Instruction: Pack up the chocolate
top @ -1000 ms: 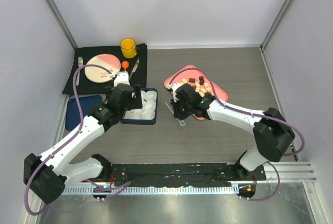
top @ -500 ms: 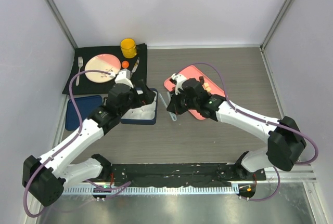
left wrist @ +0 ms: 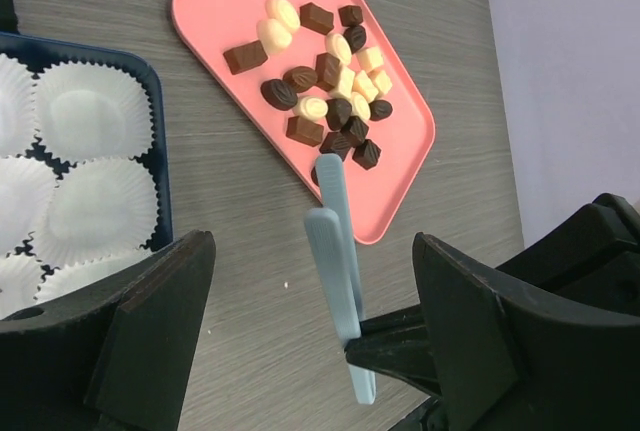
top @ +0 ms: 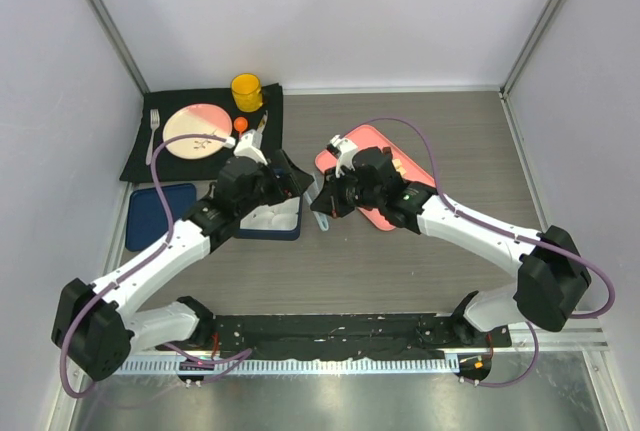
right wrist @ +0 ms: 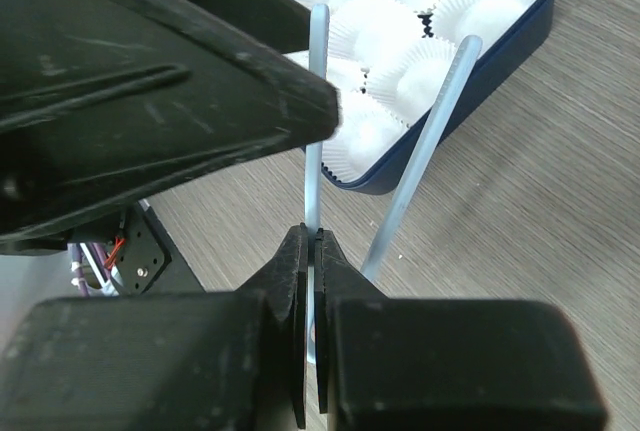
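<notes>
The chocolate (left wrist: 325, 81), several dark brown and cream pieces, lies on a pink tray (left wrist: 220, 1), which is partly hidden under the right arm in the top view (top: 345, 149). My right gripper (right wrist: 312, 241) is shut on one arm of light blue tongs (right wrist: 430, 141), holding them above the table between the tray and a navy box (top: 292, 233). My left gripper (left wrist: 315, 331) is open, its two fingers standing wide on either side of the tongs (left wrist: 335, 251) without touching them. In the top view the two grippers, left (top: 295, 183) and right (top: 328, 206), meet beside the box.
The navy box (left wrist: 160, 151) holds white paper cups (left wrist: 85, 111) with nothing in them. Its blue lid (top: 150, 216) lies to the left. A black mat (top: 150, 156) at the back left carries a plate (top: 198, 129), a fork and a yellow cup (top: 247, 91).
The right gripper lifted the tongs higher above the table and carried them left. The left gripper swung right from over the box until its fingers flank the tongs, closing slightly.
</notes>
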Tool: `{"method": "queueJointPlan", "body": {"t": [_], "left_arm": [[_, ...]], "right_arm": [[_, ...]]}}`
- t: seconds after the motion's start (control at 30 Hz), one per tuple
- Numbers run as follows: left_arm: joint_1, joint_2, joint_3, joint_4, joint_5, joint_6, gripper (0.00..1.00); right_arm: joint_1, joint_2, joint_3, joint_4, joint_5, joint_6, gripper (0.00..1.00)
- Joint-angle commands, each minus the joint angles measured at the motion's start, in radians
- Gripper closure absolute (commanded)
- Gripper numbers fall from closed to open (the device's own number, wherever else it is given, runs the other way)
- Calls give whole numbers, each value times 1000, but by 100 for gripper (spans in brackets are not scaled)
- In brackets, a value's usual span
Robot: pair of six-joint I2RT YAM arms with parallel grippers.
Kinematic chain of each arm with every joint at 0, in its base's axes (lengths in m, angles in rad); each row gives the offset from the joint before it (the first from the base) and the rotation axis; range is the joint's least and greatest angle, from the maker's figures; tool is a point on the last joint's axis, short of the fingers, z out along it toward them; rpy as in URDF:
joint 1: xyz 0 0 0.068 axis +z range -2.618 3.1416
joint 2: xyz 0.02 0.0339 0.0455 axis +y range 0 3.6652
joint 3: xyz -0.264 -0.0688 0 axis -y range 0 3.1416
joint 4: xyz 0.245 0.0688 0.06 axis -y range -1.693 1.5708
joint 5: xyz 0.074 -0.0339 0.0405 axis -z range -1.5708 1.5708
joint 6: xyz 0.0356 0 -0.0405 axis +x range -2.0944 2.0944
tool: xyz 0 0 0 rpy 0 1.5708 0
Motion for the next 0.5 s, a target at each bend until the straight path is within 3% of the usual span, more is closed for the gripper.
{"method": "queueJointPlan", "body": {"t": [0.0, 0.1, 0.27, 0.4, 0.47], "left_arm": [[5, 24, -4, 65, 58, -41, 21], [5, 44, -5, 94, 67, -55, 26], [5, 66, -8, 120, 67, -69, 43], [5, 72, -7, 135, 70, -95, 73], [5, 71, -8, 135, 62, -107, 79]], "right_arm": [[-1, -16, 40, 73, -39, 18, 99], [-1, -9, 45, 71, -51, 18, 99], [-1, -4, 46, 73, -62, 13, 99], [-1, -7, 46, 74, -59, 13, 99], [-1, -12, 48, 76, -43, 14, 98]]}}
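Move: The tongs' open end stands just in front of the left hand, between its spread fingers, about 3 cm to the right, 1 cm ahead and 1 cm lower. The box with the paper cups has its middle some 11 cm left of this hand, 5 cm back and 16 cm below, and the chocolate tray lies about 24 cm right, 6 cm ahead and 18 cm below. From the right hand, which already holds the tongs farther down, that open end is roughly 7 cm forward, 3 cm left and 3 cm higher. The left hand eases about 2 cm to its right and 1 cm down towards the tongs' open end, its wrist turning only some 5 degrees, while its fingers close from nearly wide open to about a quarter open around the tongs and seem to pinch one leg near its tip. The right hand keeps its shut grip lower on the tongs and holds them almost still in the air, drifting less than 1 cm. ##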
